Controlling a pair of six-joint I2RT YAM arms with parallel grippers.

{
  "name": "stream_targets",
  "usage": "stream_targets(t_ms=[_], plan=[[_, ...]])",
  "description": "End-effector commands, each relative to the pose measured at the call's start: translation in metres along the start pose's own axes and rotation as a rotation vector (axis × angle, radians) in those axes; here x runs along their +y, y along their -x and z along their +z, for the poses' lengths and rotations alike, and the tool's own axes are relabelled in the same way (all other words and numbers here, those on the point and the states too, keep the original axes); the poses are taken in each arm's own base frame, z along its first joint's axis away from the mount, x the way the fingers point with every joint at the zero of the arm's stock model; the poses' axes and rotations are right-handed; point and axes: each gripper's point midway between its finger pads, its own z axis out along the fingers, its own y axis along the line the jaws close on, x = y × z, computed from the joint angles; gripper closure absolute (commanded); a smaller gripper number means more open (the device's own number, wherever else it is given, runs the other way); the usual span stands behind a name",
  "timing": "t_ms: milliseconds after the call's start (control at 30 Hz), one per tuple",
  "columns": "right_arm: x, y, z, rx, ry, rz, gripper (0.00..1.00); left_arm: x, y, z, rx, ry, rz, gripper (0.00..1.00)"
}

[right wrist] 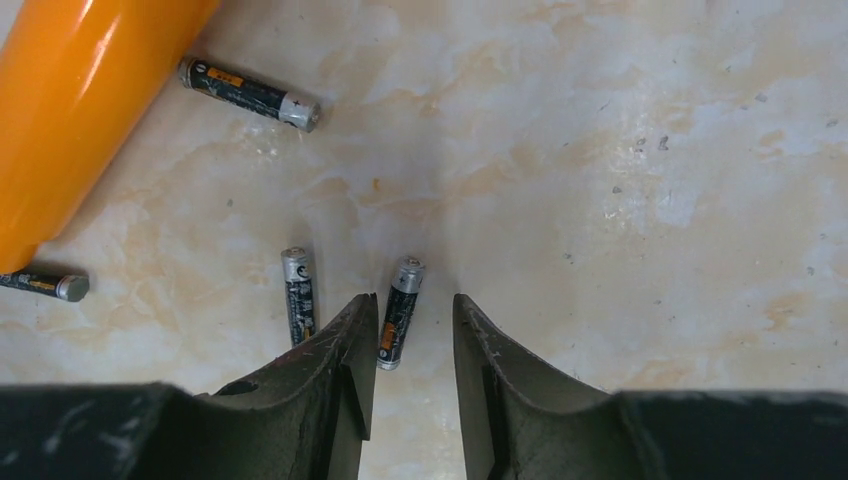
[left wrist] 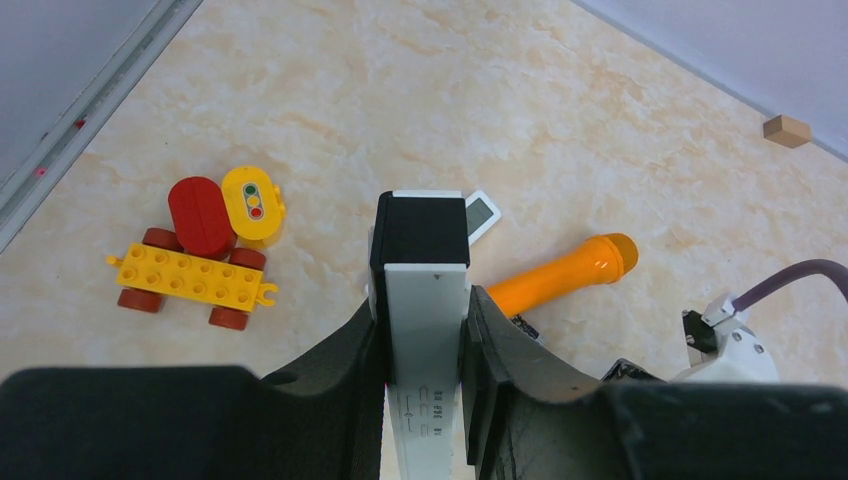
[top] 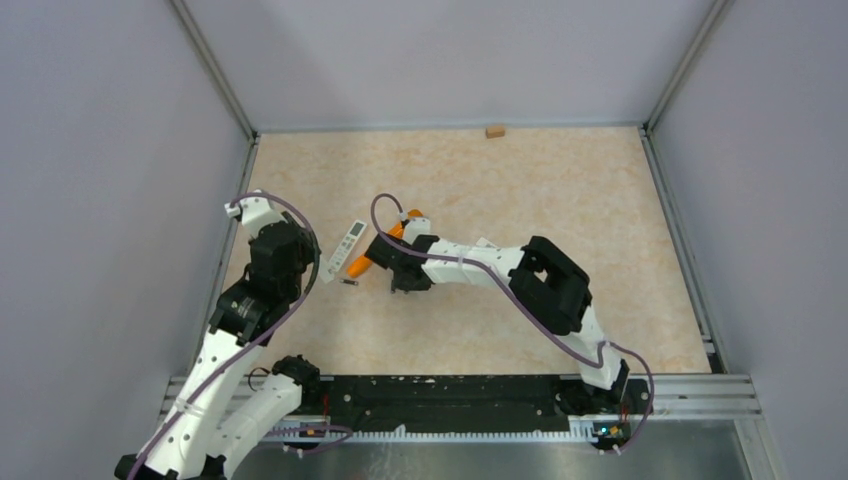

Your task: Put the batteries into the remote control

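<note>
My left gripper (left wrist: 425, 300) is shut on the white remote control (left wrist: 428, 330), whose black far end sticks out past the fingertips. In the top view the remote control (top: 350, 243) is at the left, by that arm. Several batteries lie on the table: one (right wrist: 399, 310) between the tips of my right gripper (right wrist: 412, 300), close to its left finger (right wrist: 350, 340); another (right wrist: 299, 295) just left of it; one (right wrist: 249, 90) beside the orange torch; one (right wrist: 45, 284) at the left edge. The right gripper is open and low over the table, its jaws clear of the battery.
An orange torch (left wrist: 565, 272) lies right of the remote and fills the right wrist view's upper left (right wrist: 80, 110). A yellow and red toy brick car (left wrist: 190, 270) stands further left. A small wooden block (top: 494, 130) rests by the back wall. Grey walls enclose the table.
</note>
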Motion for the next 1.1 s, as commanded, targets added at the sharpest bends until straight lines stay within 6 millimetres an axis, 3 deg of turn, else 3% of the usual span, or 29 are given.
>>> stream_targets(t_ms=[0,200,467,500,567,633,767,867,967,1067], plan=[[0.013,0.011,-0.003,-0.044,-0.006,-0.006,0.66,-0.004,0.021,-0.006,-0.05,-0.005,-0.019,1.0],[0.007,0.006,-0.001,-0.027,-0.025,-0.012,0.81,0.002,0.022,-0.006,-0.04,0.033,-0.013,1.0],[0.002,-0.008,0.003,0.016,-0.01,-0.005,0.8,-0.001,0.024,-0.008,-0.041,0.015,-0.017,1.0],[0.002,-0.008,0.004,0.019,-0.009,-0.004,0.82,-0.004,0.022,-0.007,-0.036,-0.001,-0.018,1.0],[-0.003,-0.006,0.004,0.013,-0.018,-0.017,1.0,-0.011,0.02,-0.007,-0.026,-0.038,-0.02,1.0],[-0.009,0.002,-0.002,-0.016,-0.026,-0.03,1.0,-0.019,0.015,-0.005,-0.002,-0.073,-0.01,1.0],[-0.028,0.032,-0.031,-0.126,0.004,-0.023,1.0,-0.044,-0.004,0.005,0.084,-0.171,0.025,1.0],[-0.044,0.062,-0.063,-0.232,0.071,-0.015,1.0,-0.08,-0.021,0.014,0.157,-0.324,0.043,1.0],[-0.062,0.083,-0.09,-0.264,0.122,0.026,1.0,-0.12,-0.033,0.009,0.239,-0.518,0.046,1.0],[-0.065,0.101,-0.123,-0.338,0.244,0.024,1.0,-0.157,-0.042,-0.005,0.319,-0.732,0.082,1.0]])
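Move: Between the right hand's open fingers lies the nearest battery, about 1 cm below the hand point. A second battery sits some 4 cm to the hand's left and level with it, a third about 7 cm ahead and 4 cm left. The orange microphone's middle is roughly 11 cm ahead and 5 cm left. From the left hand, still holding the white remote, the nearest battery is about 18 cm right, level fore and aft, and 24 cm below. Closing its fingers in two steps, the right hand pinches the battery almost in place, then carries it about 8 cm right and 7 cm up, away from the other batteries. Late on, the left hand, keeping its grip on the remote, sweeps about 9 cm right, a little forward and down, towards the right hand's battery, turning clockwise some 25 degrees. ##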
